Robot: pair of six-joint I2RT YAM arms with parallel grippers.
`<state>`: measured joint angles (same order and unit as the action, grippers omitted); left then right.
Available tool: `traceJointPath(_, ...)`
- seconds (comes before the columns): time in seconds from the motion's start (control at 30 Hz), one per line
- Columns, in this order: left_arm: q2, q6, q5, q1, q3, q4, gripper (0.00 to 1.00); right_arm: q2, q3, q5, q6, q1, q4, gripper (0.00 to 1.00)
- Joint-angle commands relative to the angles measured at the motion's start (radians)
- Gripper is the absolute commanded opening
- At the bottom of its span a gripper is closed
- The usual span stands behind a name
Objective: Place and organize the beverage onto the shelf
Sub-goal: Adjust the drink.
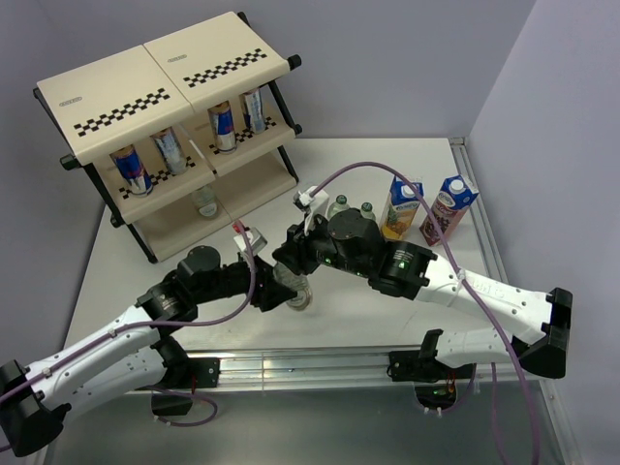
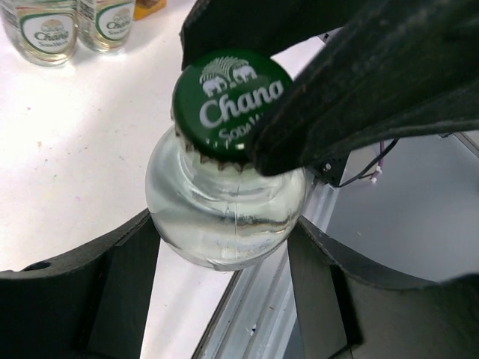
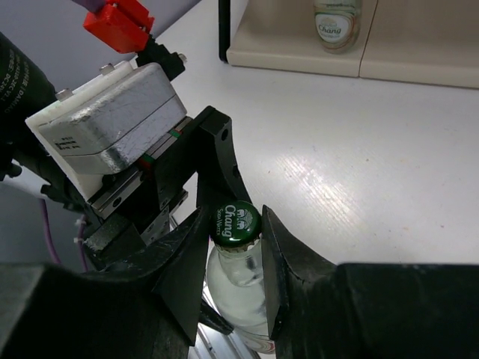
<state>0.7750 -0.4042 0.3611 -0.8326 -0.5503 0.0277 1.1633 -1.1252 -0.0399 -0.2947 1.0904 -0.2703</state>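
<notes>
A small clear bottle (image 1: 298, 291) with a green cap (image 2: 224, 101) is near the table's front edge, held by both grippers. My left gripper (image 2: 223, 228) is shut on its round body (image 2: 224, 217), one finger on each side. My right gripper (image 3: 233, 224) comes from the right and is shut on the cap (image 3: 234, 223). The shelf (image 1: 165, 63) stands at the far left. Several slim cans (image 1: 131, 170) are on its middle tier and one bottle (image 1: 204, 201) on its bottom tier. Whether the held bottle touches the table I cannot tell.
Two more bottles (image 1: 339, 206) stand behind the right arm, next to a yellow carton (image 1: 401, 207) and a purple carton (image 1: 448, 207). A metal rail (image 1: 310, 363) runs along the table's front edge just below the held bottle. A raised rim (image 1: 480, 223) borders the right side.
</notes>
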Motion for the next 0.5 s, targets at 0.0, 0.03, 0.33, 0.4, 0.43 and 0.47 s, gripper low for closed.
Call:
traceJointPath(0.0,-0.080,-0.028,-0.094,0.009,-0.047,-0.190,0.00,-0.017,0.005,-0.054,0.017,0.000,-0.024,0.38)
traceJointPath(0.03,-0.092,-0.028,-0.096,0.009,-0.042,-0.199,0.00,-0.019,0.007,-0.045,0.014,-0.001,-0.018,0.42)
traceJointPath(0.33,-0.043,-0.024,-0.047,0.007,-0.057,-0.190,0.00,0.033,-0.041,0.008,0.008,-0.001,-0.006,0.60)
traceJointPath(0.4,-0.040,-0.022,-0.037,0.009,-0.056,-0.193,0.00,0.038,-0.045,0.005,0.015,-0.001,0.005,0.59)
traceJointPath(0.43,-0.040,-0.022,-0.036,0.007,-0.056,-0.192,0.00,0.048,-0.050,-0.001,0.017,0.000,0.006,0.59)
traceJointPath(0.47,-0.039,-0.021,-0.024,0.009,-0.056,-0.193,0.00,0.055,-0.059,-0.006,0.022,-0.001,0.005,0.59)
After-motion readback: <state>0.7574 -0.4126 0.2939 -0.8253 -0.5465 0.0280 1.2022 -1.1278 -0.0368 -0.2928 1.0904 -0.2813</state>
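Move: The soda bottle is still held by both hands. The left pads are around its upper body, its middle some 2 cm below them, and the right fingers are on the cap, with the bottle's middle about 9 cm beneath. From the right hand, two spare bottles stand on the table about 20 cm ahead, one 12 cm and the other 19 cm to the right. The shelf bottle is some 24 cm ahead and 24 cm left. All three are well below. Downward by about 2 cm goes the right hand after a tiny lift, while its fingers spread from the cap and let go of it, staying open to either side of the neck. The left hand keeps its hold on the bottle's body, rises about 1 cm while edging forward, then sinks back, turning slightly counter-clockwise. ##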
